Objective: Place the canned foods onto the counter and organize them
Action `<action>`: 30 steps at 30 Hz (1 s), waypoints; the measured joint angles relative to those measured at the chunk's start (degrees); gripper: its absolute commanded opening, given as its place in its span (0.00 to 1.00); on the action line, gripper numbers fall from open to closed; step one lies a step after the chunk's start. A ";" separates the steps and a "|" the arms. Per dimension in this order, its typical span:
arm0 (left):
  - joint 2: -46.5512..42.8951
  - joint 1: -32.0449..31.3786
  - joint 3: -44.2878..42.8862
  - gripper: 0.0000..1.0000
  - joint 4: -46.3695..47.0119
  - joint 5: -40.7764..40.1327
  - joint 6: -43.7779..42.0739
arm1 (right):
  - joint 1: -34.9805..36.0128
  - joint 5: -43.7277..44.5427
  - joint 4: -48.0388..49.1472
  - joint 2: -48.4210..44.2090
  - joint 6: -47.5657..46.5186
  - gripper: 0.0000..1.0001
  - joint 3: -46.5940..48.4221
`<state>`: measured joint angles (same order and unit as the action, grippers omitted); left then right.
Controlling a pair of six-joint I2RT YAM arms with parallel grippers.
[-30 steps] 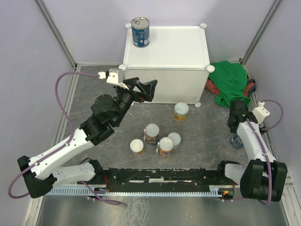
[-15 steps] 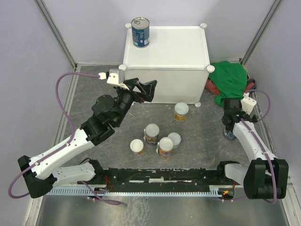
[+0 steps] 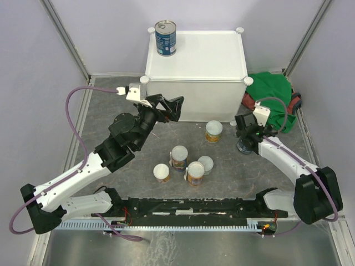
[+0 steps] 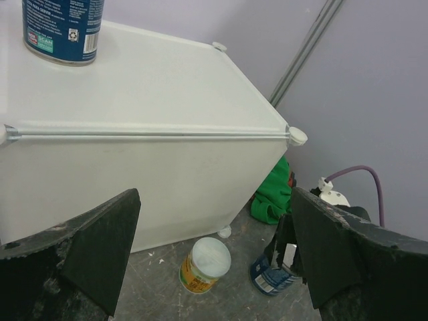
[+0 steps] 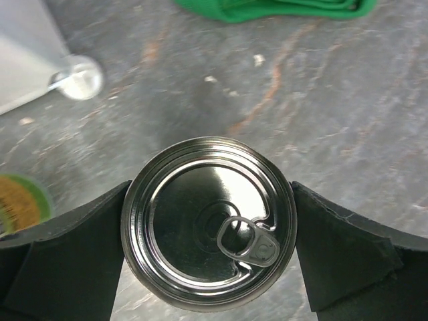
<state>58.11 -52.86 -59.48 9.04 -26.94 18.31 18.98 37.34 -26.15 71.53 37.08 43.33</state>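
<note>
One dark blue can (image 3: 166,37) stands on the white counter (image 3: 205,61) at its back left corner. My right gripper (image 3: 246,138) is shut on a second dark blue can (image 5: 207,221), one finger pressed against each side of it. Its pull-tab top faces the wrist camera. This can (image 4: 271,277) hangs low over the floor, by the counter's front right foot. My left gripper (image 3: 169,105) is open and empty, held in front of the counter's front face. Several yellow-labelled cans stand on the floor, one (image 3: 213,131) near the counter and a cluster (image 3: 186,165) in the middle.
A green cloth (image 3: 272,97) lies bunched on the floor to the right of the counter. The counter's front right foot (image 5: 80,77) is close to the held can. Enclosure walls stand on both sides.
My right arm has swung left from the right wall toward the counter's front right foot, carrying the blue can. The left arm has stayed put.
</note>
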 measured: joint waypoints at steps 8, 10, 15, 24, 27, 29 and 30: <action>-1.11 0.00 0.92 0.99 -0.24 -0.72 0.00 | 12.35 1.55 2.89 4.81 5.03 0.72 2.21; -1.29 0.00 1.27 0.99 -0.33 -1.18 -0.02 | 14.71 2.84 3.15 6.10 6.05 0.73 2.84; -1.73 0.00 2.10 0.99 -0.66 -1.60 -0.04 | 18.10 6.73 3.96 8.46 8.26 0.72 3.48; -2.78 0.00 3.06 0.99 -1.29 -2.97 -0.42 | 20.68 9.53 6.64 6.25 9.29 0.27 0.24; -3.50 0.00 3.82 0.99 -1.29 -3.37 -0.42 | 21.99 8.79 6.01 3.98 8.81 0.16 -1.18; -4.15 0.00 4.55 0.99 -1.27 -4.09 -0.42 | 22.82 8.09 5.20 2.34 8.50 0.12 -1.99; -4.44 0.00 4.83 0.99 -1.27 -4.50 -0.42 | 23.12 7.72 4.63 1.64 8.44 0.10 -2.23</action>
<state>53.67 -52.86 -54.65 7.77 -31.44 17.89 42.11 45.06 -21.52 73.17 45.52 41.10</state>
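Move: The right hand already grips the upright blue can. The yellow-labelled can it is heading for stands about 14 cm to its left, 6 cm farther out and slightly lower. The near right foot of the white counter is some 12 cm ahead and 4 cm left; the lone white lid lies roughly 17 cm left and 8 cm back. From the idle left hand the yellow-labelled can is about 9 cm ahead, 12 cm right and 35 cm below. Still pinched upright between the widely spread right fingers, the blue can is dragged along the table to the left, about 10 cm towards the yellow-labelled can. The hand goes fast at first, edging out a touch, then nearly stops and finally draws back some 2.5 cm. The wrist turns about 15 degrees counter-clockwise, its fingers tipping up a little. The open left hand drifts about 2.5 cm left and 2 cm down. ##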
